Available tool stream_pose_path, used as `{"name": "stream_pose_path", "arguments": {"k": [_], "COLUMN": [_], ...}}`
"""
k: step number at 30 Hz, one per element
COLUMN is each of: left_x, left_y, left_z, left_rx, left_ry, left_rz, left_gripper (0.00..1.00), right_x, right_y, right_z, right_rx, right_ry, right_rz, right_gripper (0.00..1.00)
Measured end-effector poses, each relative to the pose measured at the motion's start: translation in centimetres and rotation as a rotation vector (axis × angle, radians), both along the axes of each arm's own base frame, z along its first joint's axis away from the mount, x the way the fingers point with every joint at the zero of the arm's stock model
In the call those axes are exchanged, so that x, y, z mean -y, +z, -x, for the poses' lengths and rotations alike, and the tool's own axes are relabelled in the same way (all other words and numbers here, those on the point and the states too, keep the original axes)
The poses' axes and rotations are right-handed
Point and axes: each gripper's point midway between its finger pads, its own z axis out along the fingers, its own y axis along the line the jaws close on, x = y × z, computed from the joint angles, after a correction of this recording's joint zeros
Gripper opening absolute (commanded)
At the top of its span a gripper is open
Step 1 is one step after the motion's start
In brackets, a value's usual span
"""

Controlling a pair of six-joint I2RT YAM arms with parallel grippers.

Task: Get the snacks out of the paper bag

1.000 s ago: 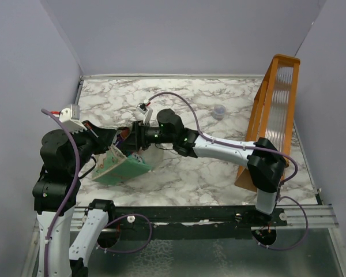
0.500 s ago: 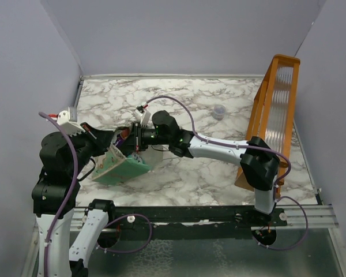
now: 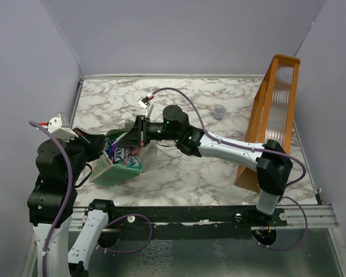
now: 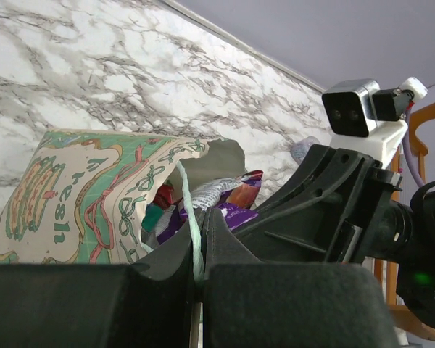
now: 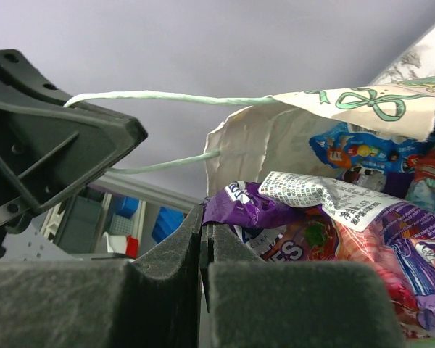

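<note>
The paper bag point(image 3: 116, 172) stands upright at the left, green with a cream patterned front point(image 4: 80, 196). My left gripper point(image 3: 98, 145) is shut on its thin string handle point(image 4: 192, 210); in the left wrist view the gripper point(image 4: 201, 221) holds the mouth up. Several snacks point(image 4: 221, 197) fill the mouth. My right gripper point(image 3: 134, 140) is at the mouth, shut on the corner of a purple packet point(image 3: 121, 153). In the right wrist view the gripper point(image 5: 204, 225) pinches that purple packet point(image 5: 290, 232), with blue and pink-red packets point(image 5: 348, 156) behind it in the white inside.
An orange wooden rack point(image 3: 275, 109) stands along the right edge. A small clear plastic cup point(image 3: 218, 111) sits at the back right on the marble table point(image 3: 190, 167). Grey walls close in the left, back and right.
My left arm has drawn back to the left with the handle. The purple packet now shows at the bag's mouth, held in my right gripper.
</note>
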Motion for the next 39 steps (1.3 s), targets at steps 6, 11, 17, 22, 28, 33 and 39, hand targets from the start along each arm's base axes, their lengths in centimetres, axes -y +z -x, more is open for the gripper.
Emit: {"name": "stream_pose_path", "arguments": {"k": [6, 11, 17, 22, 28, 33, 39], "left_x": [-0.5, -0.7, -0.9, -1.1, -1.3, -1.5, -1.8], "left_y": [-0.1, -0.1, -0.3, -0.5, -0.5, -0.6, -0.5], "left_z": [0.1, 0.1, 0.1, 0.1, 0.1, 0.2, 0.4], "left_rx": [-0.002, -0.004, -0.012, -0.018, -0.019, -0.021, -0.024], "left_ry": [0.028, 0.040, 0.052, 0.064, 0.075, 0.081, 0.088], "left_rz": [-0.002, -0.003, -0.006, -0.010, -0.018, -0.027, -0.042], "left_gripper": [0.00, 0.00, 0.00, 0.00, 0.00, 0.00, 0.00], "right_x": [0.1, 0.1, 2.7, 8.7, 16.8, 19.0, 20.8], "right_y": [0.7, 1.5, 6.7, 15.2, 17.0, 8.5, -6.4], "right_z": [0.7, 0.8, 1.1, 1.3, -0.7, -4.9, -9.0], "right_rx": [0.022, 0.073, 0.311, 0.581, 0.783, 0.786, 0.723], "right_ry": [0.045, 0.054, 0.004, -0.188, -0.535, -0.713, -0.770], "right_rz": [-0.028, -0.039, -0.075, -0.191, -0.161, 0.129, 0.650], "right_gripper": [0.01, 0.01, 0.01, 0.01, 0.01, 0.01, 0.01]}}
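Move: The right gripper already pinches the purple snack packet at the mouth of the paper bag; its goal is clear table about 22 cm to its right, 10 cm farther ahead and some 27 cm below. The bag's middle is about 15 cm below it, 3 cm left and level fore-and-aft; the plastic cup lies 37 cm right, 25 cm ahead. For the left gripper, that clear spot is some 28 cm right, 14 cm ahead, far below. Keep the right fingers shut on the packet and draw it up out of the bag, rising about 17 cm, then swing right some 20 cm away from the bag, curving forward and sinking over the open table to a little below the starting height. Turn the hand clockwise along the way, from pointing left to pointing forward-left. Keep the left gripper pinching the bag's handle, letting it ease slightly left. ##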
